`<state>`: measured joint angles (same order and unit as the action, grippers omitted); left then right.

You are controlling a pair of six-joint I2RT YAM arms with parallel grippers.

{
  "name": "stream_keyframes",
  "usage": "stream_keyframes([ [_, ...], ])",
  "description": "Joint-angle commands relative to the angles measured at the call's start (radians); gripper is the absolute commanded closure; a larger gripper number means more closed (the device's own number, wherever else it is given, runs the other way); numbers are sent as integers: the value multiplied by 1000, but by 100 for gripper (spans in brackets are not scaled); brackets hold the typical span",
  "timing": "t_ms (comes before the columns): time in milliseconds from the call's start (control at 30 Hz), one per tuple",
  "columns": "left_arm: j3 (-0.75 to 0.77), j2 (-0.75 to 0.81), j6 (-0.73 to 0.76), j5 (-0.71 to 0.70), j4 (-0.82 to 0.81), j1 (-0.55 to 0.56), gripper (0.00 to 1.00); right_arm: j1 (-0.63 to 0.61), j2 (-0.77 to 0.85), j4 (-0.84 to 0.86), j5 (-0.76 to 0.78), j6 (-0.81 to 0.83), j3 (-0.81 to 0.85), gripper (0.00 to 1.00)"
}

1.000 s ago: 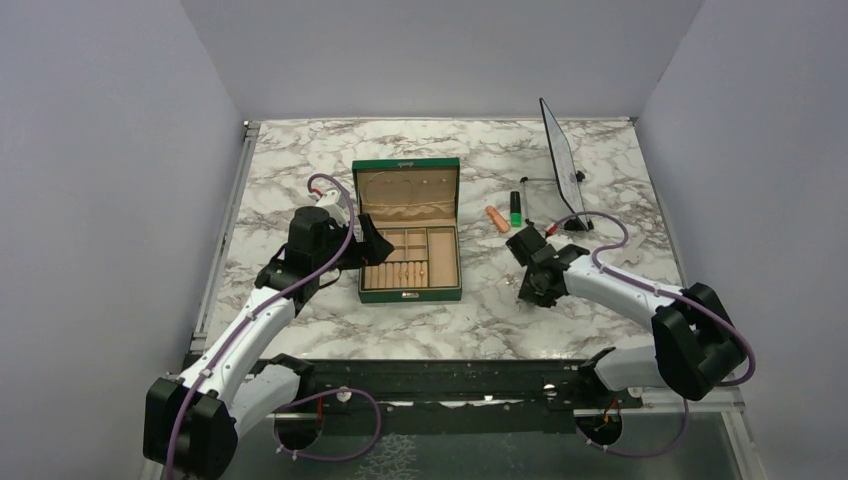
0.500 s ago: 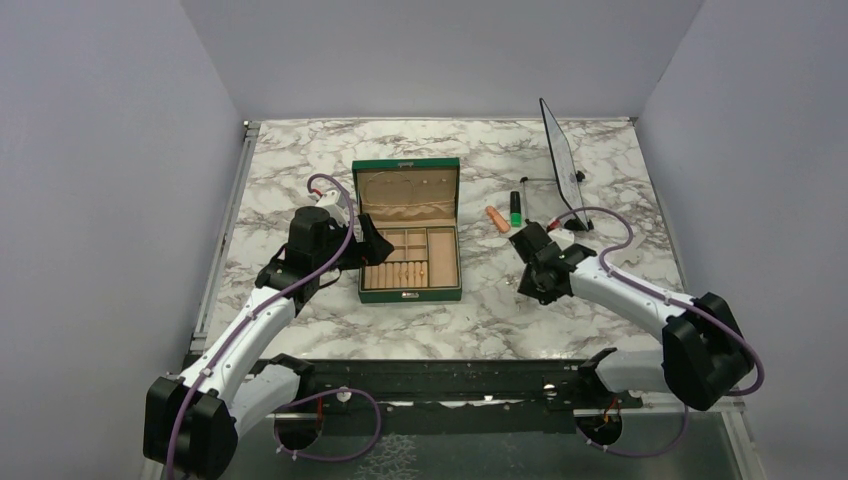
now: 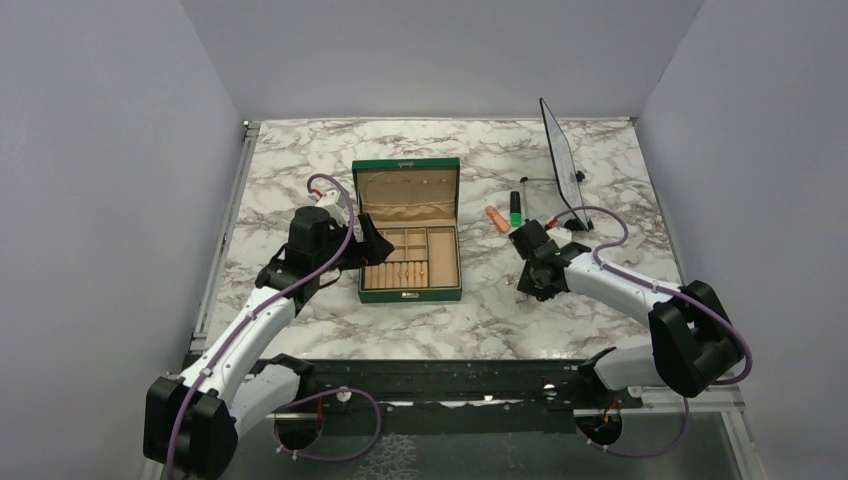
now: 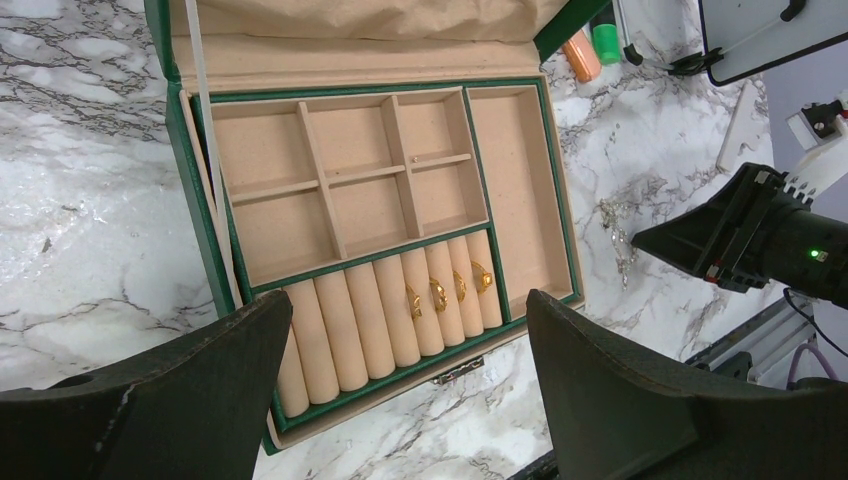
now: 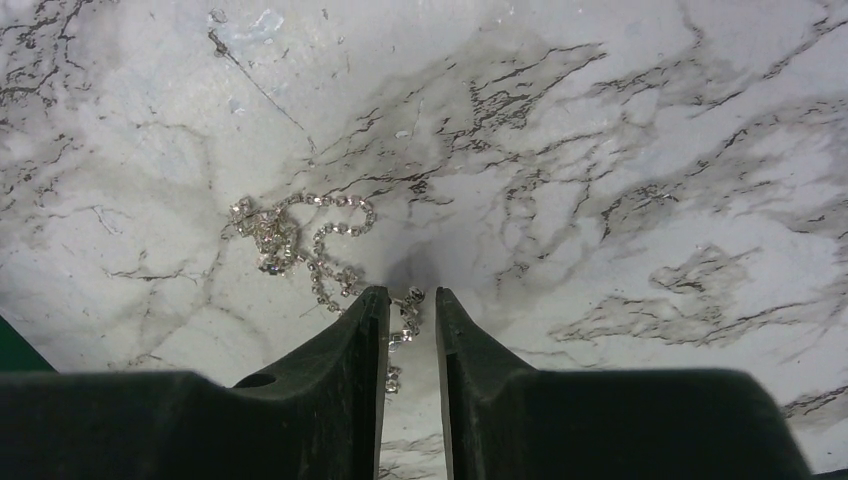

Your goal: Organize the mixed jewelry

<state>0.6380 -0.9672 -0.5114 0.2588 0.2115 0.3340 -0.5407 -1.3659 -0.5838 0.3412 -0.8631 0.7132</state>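
Observation:
The open green box [image 3: 408, 232] sits mid-table, with several gold rings [image 4: 446, 292] slotted in its beige ring rolls. My left gripper [image 3: 372, 250] hovers at the box's left side. It is open wide and empty, its fingertips framing the box's front edge [image 4: 408, 300]. The silvery chain necklace [image 5: 300, 240] lies bunched on the marble right of the box, also seen as the chain [image 4: 610, 225] in the left wrist view. My right gripper [image 5: 412, 295] is down at the table over the chain's end. Its jaws stand narrowly apart, a short stretch of chain lying loose between them.
A small orange cylinder [image 3: 496, 219] and a green-and-black marker [image 3: 515, 207] lie behind the right gripper. A dark tilted panel on a stand [image 3: 562, 160] rises at the back right. The box lid [image 3: 405, 183] stands open toward the far side.
The right arm has shifted a little farther from the near edge and toward the box, its jaws slightly narrower around the chain. The left arm has not moved.

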Motion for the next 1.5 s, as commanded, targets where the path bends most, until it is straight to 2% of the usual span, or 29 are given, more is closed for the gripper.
stream_keyframes([
  [0,-6,1,1,6,-7,-6,12,14,-10,44,-30,14,-29,73],
  [300,-8,-7,-1,9,-10,-5,12,16,30,30,-46,25,-40,73],
  [600,-11,-6,-3,9,-13,-6,12,16,36,28,-54,39,-40,68],
  [1033,-16,-3,-3,9,-12,-6,12,16,-9,48,-78,43,-49,73],
  [1167,-14,-2,-3,10,-12,-6,12,16,-11,43,-87,44,-47,79],
  [1267,-14,-1,-3,9,-12,-6,12,16,0,35,-75,47,-38,93],
  [1333,-15,-2,-3,10,-11,-6,12,16,16,26,-58,55,-26,99],
  [1467,-13,0,-3,9,-11,-6,12,16,61,8,-23,94,9,99],
])
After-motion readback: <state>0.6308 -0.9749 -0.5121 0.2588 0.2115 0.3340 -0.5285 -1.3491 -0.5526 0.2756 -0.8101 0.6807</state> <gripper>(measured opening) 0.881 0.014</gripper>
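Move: The end of the silver chain lies right under the right fingertips, about 1 cm below the hand point and straight beneath it. The chain's tangled clump is roughly 3 cm ahead and 2 cm left. The jewelry box's middle is some 19 cm left and 6 cm ahead, and the orange piece about 14 cm ahead and 4 cm left. From the left hand the chain end lies about 23 cm right, 8 cm back and 14 cm down. The right fingertips work around the end of the chain and finally shut on it, going from about a quarter open to closed. Before that, the hand dips just under 1 cm, eases up, then sinks again by about the same, drawing back a little less than 1 cm towards its base. It has barely begun to rise as the fingers finish closing. ##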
